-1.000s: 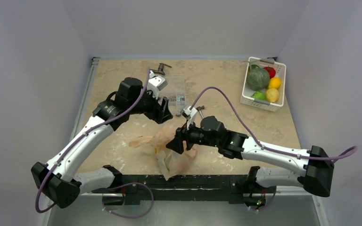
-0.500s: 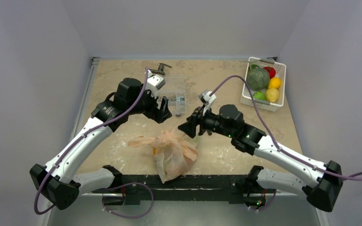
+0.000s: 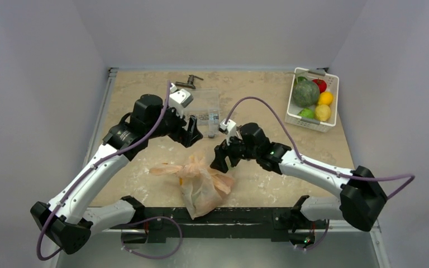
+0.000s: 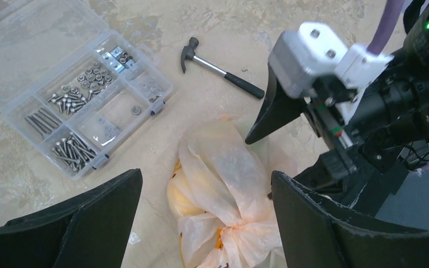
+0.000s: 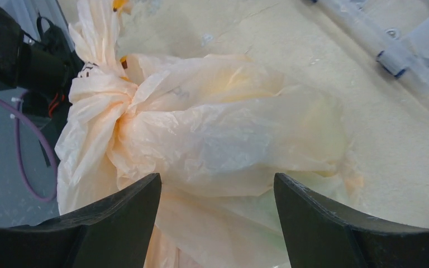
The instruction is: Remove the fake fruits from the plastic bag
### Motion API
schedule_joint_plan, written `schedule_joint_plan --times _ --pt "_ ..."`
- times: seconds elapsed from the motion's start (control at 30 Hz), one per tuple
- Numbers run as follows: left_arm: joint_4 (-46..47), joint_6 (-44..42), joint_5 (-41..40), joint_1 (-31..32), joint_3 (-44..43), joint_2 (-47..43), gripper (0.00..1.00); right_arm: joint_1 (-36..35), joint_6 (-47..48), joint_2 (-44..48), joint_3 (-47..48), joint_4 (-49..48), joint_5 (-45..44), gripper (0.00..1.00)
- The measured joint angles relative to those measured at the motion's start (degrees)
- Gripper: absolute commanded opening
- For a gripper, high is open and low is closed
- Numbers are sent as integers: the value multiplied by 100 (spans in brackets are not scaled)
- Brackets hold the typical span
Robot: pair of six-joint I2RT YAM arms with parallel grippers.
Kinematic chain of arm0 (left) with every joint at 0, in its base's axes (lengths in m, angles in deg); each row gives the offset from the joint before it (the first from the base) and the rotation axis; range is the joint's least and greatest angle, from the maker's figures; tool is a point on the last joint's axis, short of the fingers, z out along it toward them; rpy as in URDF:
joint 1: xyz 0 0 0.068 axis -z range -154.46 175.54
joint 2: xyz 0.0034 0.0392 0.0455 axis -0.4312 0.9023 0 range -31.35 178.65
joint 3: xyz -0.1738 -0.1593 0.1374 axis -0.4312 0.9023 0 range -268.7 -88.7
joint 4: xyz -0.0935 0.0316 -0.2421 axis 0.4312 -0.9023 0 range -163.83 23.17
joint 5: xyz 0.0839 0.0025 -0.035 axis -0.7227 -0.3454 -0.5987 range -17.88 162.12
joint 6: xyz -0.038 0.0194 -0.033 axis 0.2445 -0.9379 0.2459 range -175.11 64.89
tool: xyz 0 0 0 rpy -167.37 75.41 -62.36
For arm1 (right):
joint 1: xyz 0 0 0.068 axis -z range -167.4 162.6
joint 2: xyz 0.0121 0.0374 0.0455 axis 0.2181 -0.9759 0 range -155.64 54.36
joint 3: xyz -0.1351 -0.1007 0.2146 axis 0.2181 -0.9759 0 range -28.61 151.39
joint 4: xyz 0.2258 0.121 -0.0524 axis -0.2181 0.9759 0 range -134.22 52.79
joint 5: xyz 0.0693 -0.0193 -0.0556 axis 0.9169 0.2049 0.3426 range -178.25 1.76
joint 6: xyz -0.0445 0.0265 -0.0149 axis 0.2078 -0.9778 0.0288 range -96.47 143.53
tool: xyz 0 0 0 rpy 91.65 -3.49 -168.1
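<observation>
The plastic bag (image 3: 201, 181) is peach-orange, crinkly and tied, and lies near the table's front edge. The fake fruits are hidden inside it. They show only as a yellow-orange bulge in the left wrist view (image 4: 181, 195) and a greenish tint in the right wrist view (image 5: 313, 190). My left gripper (image 3: 192, 131) is open and empty, hovering behind the bag, whose knot lies well below and in front of its fingers (image 4: 205, 184). My right gripper (image 3: 219, 159) is open and empty, just above the bag's far right side, with the bag (image 5: 223, 134) between its fingers (image 5: 217, 178).
A clear plastic parts box (image 3: 204, 109) with screws sits behind the left gripper, also seen in the left wrist view (image 4: 72, 95). A small hammer (image 4: 220, 75) lies beside it. A white basket (image 3: 299, 120) at the back right holds a dark green vegetable and red, yellow and green pieces.
My right gripper left the bag, rose and pulled back, then came down again at the bag's far side. The bag settled lower. The left arm shifted slightly left.
</observation>
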Motion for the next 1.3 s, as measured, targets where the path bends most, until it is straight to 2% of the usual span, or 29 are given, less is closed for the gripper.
schedule_joint_plan --times 0.03,0.1,0.2,0.23,0.27,0.3,0.5,0.73,0.83,1.0,1.2,1.3 --pt "17 0 0 4 15 2 86 -81 15 -90 0 -17 -15 72" --pt "24 0 0 24 22 15 86 -348 -7 -306 24 -85 -205 59" --pt "26 0 22 42 24 28 86 -697 -299 -636 127 -247 -778 27" --pt "28 0 17 52 26 28 86 -785 -577 -726 131 -365 -1019 10" --pt "37 0 11 66 26 28 86 -811 -754 -765 127 -437 -1187 3" --pt "48 0 9 74 28 28 86 -813 -1005 -789 114 -522 -1421 0" --pt "66 -2 37 144 35 57 83 -789 -2365 -520 -92 -863 -2852 0" --pt "-109 -103 282 350 -2 509 69 -787 -3403 501 -448 -874 -4304 0" --pt "-267 -177 348 531 -48 708 63 -785 -3587 623 -463 -916 -4531 0" --pt "-455 -260 289 846 -179 975 67 -782 -3814 522 -463 -999 -4548 0" --pt "-708 -339 -380 1235 -339 1357 63 -782 -3860 540 -468 -1045 -4529 0" --pt "-804 -326 -772 1274 -433 1620 70 -782 -3862 640 -540 -1067 -4531 0"
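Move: The plastic bag's middle lies about 8 cm back, 5 cm left and 8 cm below the right hand. From that hand the hammer is some 8 cm ahead, 8 cm right and 14 cm down; the screw box 18 cm ahead, 7 cm left, equally low. For the left hand the bag sits roughly 12 cm back, 2 cm right and 20 cm below. Right hand dips, pinches the bag, pulls some 11 cm up, right and forward; left hand sinks towards it. ##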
